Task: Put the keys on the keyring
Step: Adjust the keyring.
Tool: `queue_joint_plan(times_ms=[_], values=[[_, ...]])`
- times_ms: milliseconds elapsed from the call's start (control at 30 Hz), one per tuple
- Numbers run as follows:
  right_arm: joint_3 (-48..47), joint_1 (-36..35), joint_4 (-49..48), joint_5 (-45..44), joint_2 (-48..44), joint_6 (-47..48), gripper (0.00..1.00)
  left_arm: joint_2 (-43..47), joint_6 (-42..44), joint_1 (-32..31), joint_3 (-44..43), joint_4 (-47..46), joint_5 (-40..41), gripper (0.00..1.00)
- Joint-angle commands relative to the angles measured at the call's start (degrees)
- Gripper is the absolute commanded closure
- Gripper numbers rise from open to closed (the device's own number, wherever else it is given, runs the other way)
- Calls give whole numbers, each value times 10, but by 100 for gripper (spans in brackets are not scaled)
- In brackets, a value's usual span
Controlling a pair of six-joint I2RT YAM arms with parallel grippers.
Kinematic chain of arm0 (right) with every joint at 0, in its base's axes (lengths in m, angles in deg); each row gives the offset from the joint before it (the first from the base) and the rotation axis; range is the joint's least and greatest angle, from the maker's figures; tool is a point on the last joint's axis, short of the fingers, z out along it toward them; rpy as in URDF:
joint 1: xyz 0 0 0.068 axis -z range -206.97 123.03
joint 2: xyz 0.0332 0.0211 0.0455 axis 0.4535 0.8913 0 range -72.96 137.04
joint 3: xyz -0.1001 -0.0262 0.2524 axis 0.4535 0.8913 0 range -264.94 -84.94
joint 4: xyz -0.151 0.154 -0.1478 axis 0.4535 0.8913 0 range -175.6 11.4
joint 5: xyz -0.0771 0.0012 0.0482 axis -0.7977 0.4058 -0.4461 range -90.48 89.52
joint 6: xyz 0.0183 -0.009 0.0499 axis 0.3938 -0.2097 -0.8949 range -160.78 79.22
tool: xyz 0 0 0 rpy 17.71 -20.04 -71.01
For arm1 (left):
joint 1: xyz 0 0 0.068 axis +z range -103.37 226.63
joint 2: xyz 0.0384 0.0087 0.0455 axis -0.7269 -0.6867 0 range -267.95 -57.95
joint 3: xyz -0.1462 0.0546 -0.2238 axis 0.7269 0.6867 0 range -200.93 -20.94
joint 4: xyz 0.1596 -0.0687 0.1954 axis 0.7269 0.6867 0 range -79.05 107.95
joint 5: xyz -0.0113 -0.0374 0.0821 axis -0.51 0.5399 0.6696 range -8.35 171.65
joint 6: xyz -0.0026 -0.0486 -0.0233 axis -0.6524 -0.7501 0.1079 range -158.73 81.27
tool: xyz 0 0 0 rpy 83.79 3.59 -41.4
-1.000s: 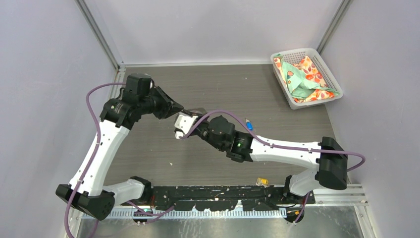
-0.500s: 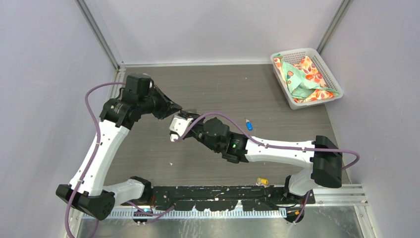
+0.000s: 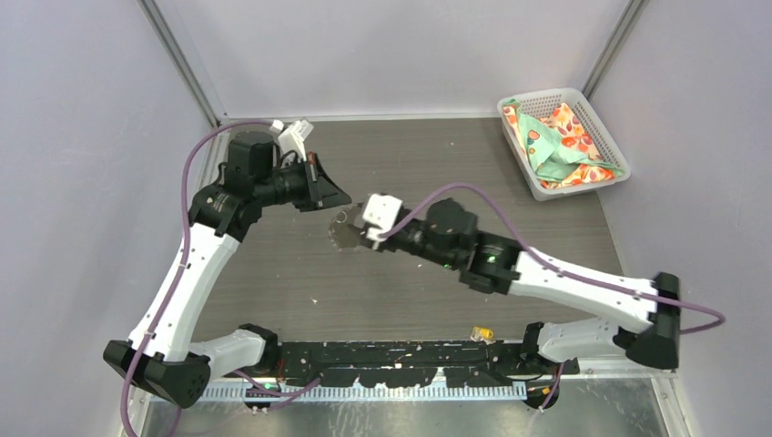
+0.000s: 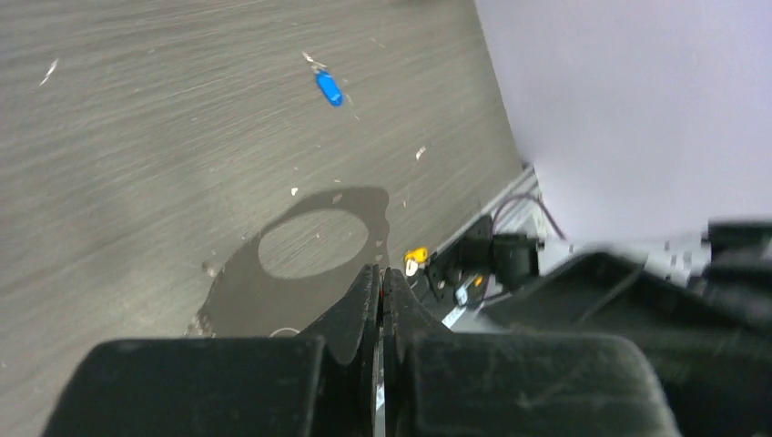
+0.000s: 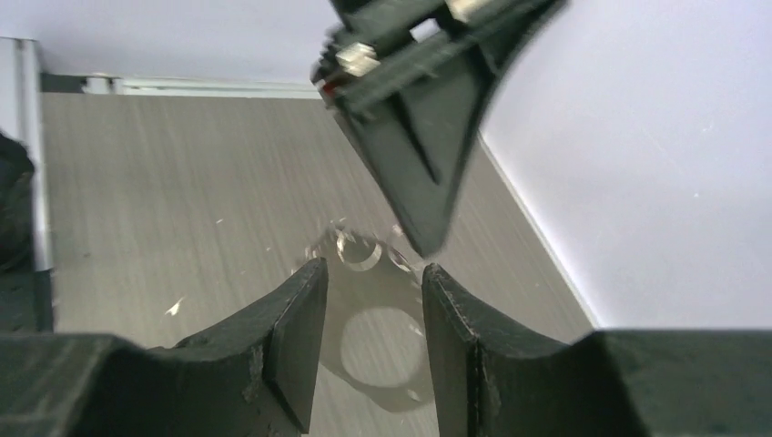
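Observation:
My left gripper is shut, and the keyring hangs from its tip above the table. In the right wrist view the keyring's pale loop dangles beside the left gripper's dark fingers. My right gripper is open just in front of the loop, with nothing between its fingers. The blue key lies on the table in the left wrist view; the right arm hides it from above. The yellow key rests near the front rail by the right arm's base.
A white basket with a patterned cloth stands at the back right corner. The right forearm stretches high above the right half of the table. Walls close off the left, back and right sides.
My right gripper has opened and pulled back to the right of the keyring. The left gripper has shut fully and its wrist has turned, with the keyring now at its tip.

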Motion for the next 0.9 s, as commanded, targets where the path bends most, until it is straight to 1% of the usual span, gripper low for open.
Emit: queue_joint_plan(times_ms=[0,67,133,167,200,233,333,467,600,767,800,867], values=[[-29,66,141,169,-89,-98,52,16,164,0,-22,-34,-162,100],[-41,98,184,239,-104,-120,52,10,228,-2,-35,3,-217,100],[-55,129,216,305,-104,-135,51,9,281,-5,-44,35,-247,100],[-63,140,226,329,-101,-142,51,10,303,-6,-47,44,-274,100],[-69,150,231,347,-98,-150,51,13,331,-9,-51,53,-286,100],[-73,158,231,371,-93,-160,51,16,340,-10,-52,59,-296,100],[-77,176,209,440,-76,-198,51,26,396,-20,-59,81,-327,100],[-65,192,143,498,-61,-260,52,42,433,-25,-54,89,-349,100],[-46,198,66,510,-63,-315,52,57,424,-28,-41,62,-347,100],[-18,199,-34,497,-65,-382,54,77,371,-28,-14,-14,-339,100],[-10,200,-52,493,-67,-391,55,82,348,-28,-8,-30,-336,100],[0,199,-74,490,-67,-405,57,88,326,-28,4,-56,-331,100]])
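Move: The left hand already pinches the keyring by its rim. The keyring hangs with its middle about 6 cm below that hand, some 3 cm back and 2 cm to its left. From the empty, open right hand the keyring's middle is level fore and aft, about 2 cm to the left and 5 cm below. On the table some 30 cm beneath, from the right hand, the blue-tagged key lies about 27 cm right and 6 cm ahead, the yellow-tagged key some 30 cm right and 21 cm back. The left hand keeps its pinch on the keyring and draws it back about 11 cm, rising some 5 cm, while its wrist swings clockwise and lifts the fingers from their downward slant until they point across towards the right arm. The right hand, fingers staying about half open, backs off right and up by about 6 cm, then comes back and partly left again, dipping and rising while it turns counter-clockwise and rolls some 30 degrees, to end with its fingers facing the left fingertips at the keyring's upper edge; whether they touch it can't be seen. ##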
